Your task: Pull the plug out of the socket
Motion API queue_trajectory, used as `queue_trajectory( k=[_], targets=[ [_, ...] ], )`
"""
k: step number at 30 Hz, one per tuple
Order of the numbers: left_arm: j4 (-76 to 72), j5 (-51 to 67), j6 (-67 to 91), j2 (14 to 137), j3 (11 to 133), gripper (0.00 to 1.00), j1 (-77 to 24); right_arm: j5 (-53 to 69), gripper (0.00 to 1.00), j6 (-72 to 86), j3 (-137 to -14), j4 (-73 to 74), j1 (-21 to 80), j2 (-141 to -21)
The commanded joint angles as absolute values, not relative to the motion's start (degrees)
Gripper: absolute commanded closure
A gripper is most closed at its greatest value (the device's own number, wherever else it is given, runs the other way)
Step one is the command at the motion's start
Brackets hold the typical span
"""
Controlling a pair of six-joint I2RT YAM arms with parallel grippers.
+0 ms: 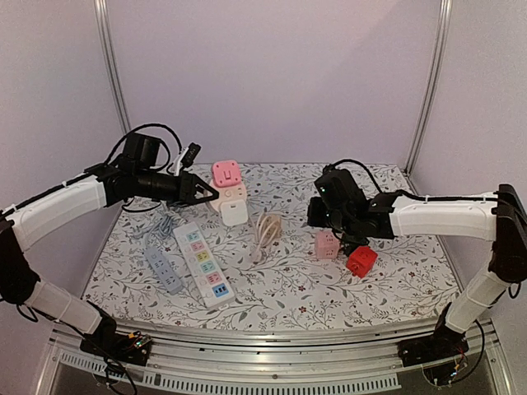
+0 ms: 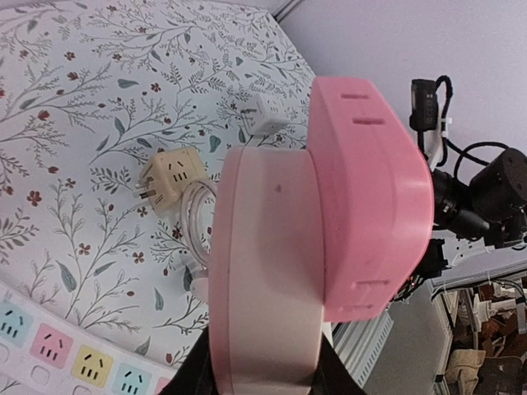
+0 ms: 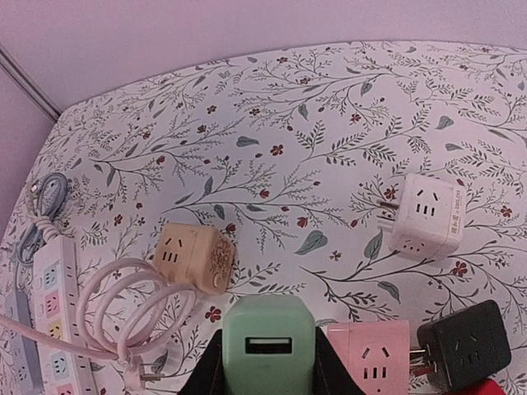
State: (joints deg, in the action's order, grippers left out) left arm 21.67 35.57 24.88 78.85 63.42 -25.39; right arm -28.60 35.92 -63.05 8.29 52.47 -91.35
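Note:
My left gripper (image 2: 263,378) is shut on a pale pink-white rounded socket body (image 2: 263,263), lifted off the table. A brighter pink block (image 2: 370,197) sits joined to its side. From above, that pink block (image 1: 226,173) shows at the tip of the left gripper (image 1: 210,195). My right gripper (image 3: 268,370) is shut on a green plug (image 3: 268,341) with a USB slot facing the camera. The plug hangs free, just above a pink socket cube (image 3: 370,358) on the table. In the top view the right gripper (image 1: 325,218) hovers over that cube (image 1: 327,244).
A black cube (image 3: 463,354) and a red cube (image 1: 361,261) lie beside the pink cube. A beige cube (image 3: 193,255) and a white cube (image 3: 424,216) rest on the floral cloth. A coiled pink cable (image 1: 268,230), a white power strip (image 1: 203,263) and a grey strip (image 1: 163,267) lie to the left.

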Motion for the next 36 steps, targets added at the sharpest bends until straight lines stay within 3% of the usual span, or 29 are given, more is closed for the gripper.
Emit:
queue_trajectory(
  k=[1, 9, 13, 18, 22, 36],
  targets=[
    [17.2, 35.6, 23.4, 77.0, 62.8, 1.00, -24.7, -17.2, 0.96, 37.3, -65.1, 14.5, 50.5, -97.0],
    [17.1, 36.2, 23.4, 77.1, 62.8, 1.00, -24.7, -6.3, 0.94, 38.8, -72.3, 14.2, 49.7, -110.1],
    [17.1, 36.2, 23.3, 77.3, 62.8, 1.00, -24.7, -6.4, 0.83, 39.9, -72.4, 14.0, 49.7, -112.1],
    [17.1, 36.6, 23.5, 77.7, 62.9, 1.00, -24.7, -7.8, 0.60, 40.0, -71.1, 14.0, 49.7, -111.3],
    [17.1, 36.8, 23.6, 78.0, 62.9, 1.00, -24.7, -8.8, 0.50, 40.2, -70.0, 13.7, 49.7, -110.4],
    [17.4, 39.4, 22.9, 79.0, 63.5, 1.00, -25.3, -10.5, 0.32, 35.5, -63.1, 11.3, 49.7, -95.1]
  ],
)
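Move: My right hand already holds the green plug. The bare bit of table it is going to lies about 5 cm to the left, 1 cm back and 14 cm below. At table level, the pink plug stands some 4 cm right and 1 cm ahead of my hand, the beige plug about 11 cm left and 5 cm ahead, and the coiled pink cable roughly 13 cm left and 1 cm ahead. From my left hand that bare spot is some 20 cm right, about level, 19 cm below. I sink my right hand quickly, some 13 cm down and about 5 cm left, tipping the fingers down by some 25 degrees, to the bare patch between the pink plug and the cable. There I pause, open my fingers and let go of the green plug, then back off a little to the right and rise about 4 cm, away from it. ##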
